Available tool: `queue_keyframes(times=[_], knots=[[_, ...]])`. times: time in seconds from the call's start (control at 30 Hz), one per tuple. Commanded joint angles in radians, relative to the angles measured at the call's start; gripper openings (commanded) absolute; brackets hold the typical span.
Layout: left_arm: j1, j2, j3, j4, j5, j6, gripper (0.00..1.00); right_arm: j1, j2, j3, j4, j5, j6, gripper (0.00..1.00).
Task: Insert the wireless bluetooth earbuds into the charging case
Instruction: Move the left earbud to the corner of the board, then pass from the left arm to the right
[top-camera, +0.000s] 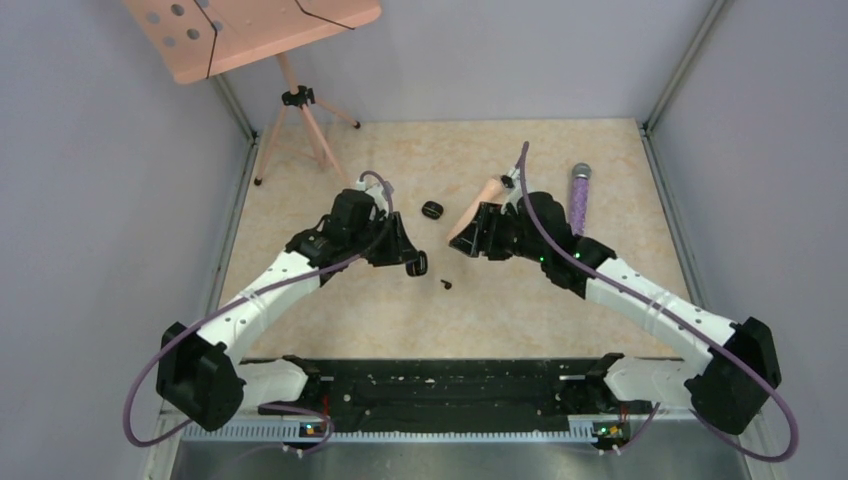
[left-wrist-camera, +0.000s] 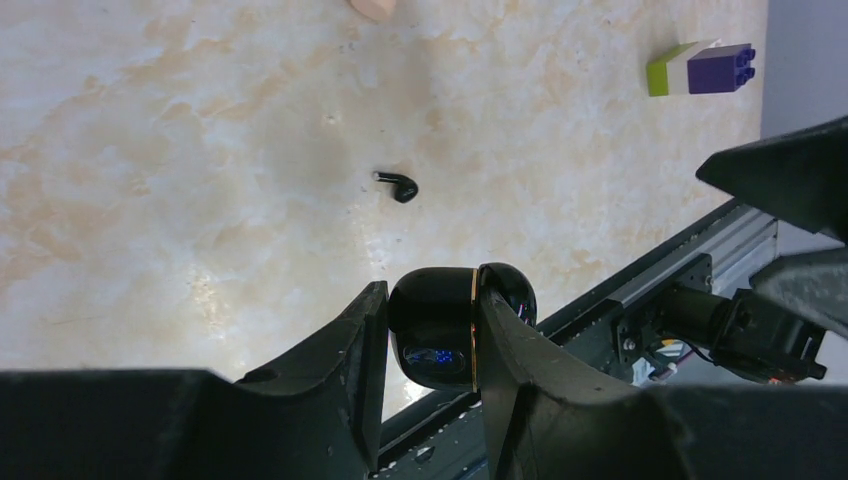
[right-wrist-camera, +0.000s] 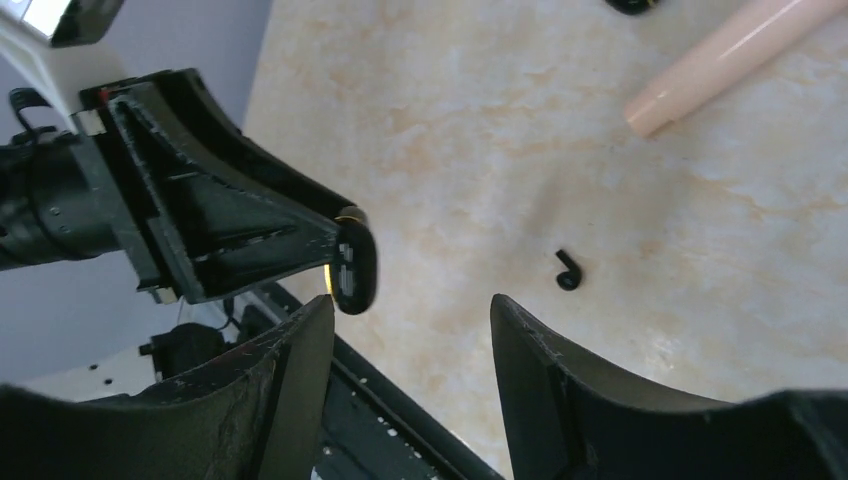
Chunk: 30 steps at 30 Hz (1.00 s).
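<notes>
The charging case, glossy black with a gold seam and blue spots showing, sits clamped between my left gripper's fingers, its lid hinged open. In the top view the case hangs at the left gripper's tip, well above the table. One black earbud lies loose on the table, a little beyond the case. My right gripper stands open with nothing between its fingers. The earbud lies just past its right finger, and the case is by its left fingertip.
A peach cylinder lies by the right gripper. A black rounded lump sits behind the case. A purple-handled tool lies at the right, and a purple, white and green block shows in the left wrist view. A tripod stands back left.
</notes>
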Motion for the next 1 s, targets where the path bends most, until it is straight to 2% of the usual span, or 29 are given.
queue_keyframes(times=[0.0,0.13,0.3,0.43,0.63,0.73,0.97], knots=[[-0.042,0.013,0.068,0.007,-0.054,-0.077,0.00,0.031,-0.028,-0.044,0.180,-0.119,0.059,0.58],[-0.049,-0.001,0.069,0.008,-0.059,-0.090,0.00,0.091,0.036,0.004,0.161,-0.115,0.030,0.58],[-0.049,-0.029,0.066,0.002,-0.059,-0.087,0.00,0.099,0.078,0.005,0.196,-0.131,0.038,0.59],[-0.049,-0.043,0.062,0.012,-0.026,-0.055,0.00,0.093,0.071,-0.035,0.295,-0.174,0.078,0.59],[-0.029,-0.081,0.048,0.065,0.121,0.015,0.00,0.002,0.002,-0.146,0.487,-0.376,0.153,0.64],[-0.016,-0.089,0.057,0.081,0.199,0.032,0.00,-0.049,-0.055,-0.210,0.575,-0.461,0.187,0.74],[0.014,-0.052,0.110,0.115,0.439,0.018,0.00,-0.104,-0.136,-0.322,0.830,-0.594,0.287,0.81]])
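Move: The charging case, already pinched in the left fingers, lies about 10 cm to the left of the right hand, 1 cm back and 4 cm lower. From the left hand, the right fingertips are thus roughly 10 cm to the right, 1 cm ahead and 4 cm up. On the table, 16 cm below the right hand, lies a loose earbud, 3 cm left and 1 cm ahead. The second case stands about 16 cm ahead and 7 cm left of the right hand, 15 cm below. Leftward by almost 6 cm and back, the empty right hand swings in beside the held case. It then draws about 3 cm right again while rising, opening its fingers wider, rolling some 25 degrees left side up and turning counter-clockwise. The left hand keeps its pinch on the case, edges right, then lifts it about 5 cm, drawing back and turning slightly clockwise. ##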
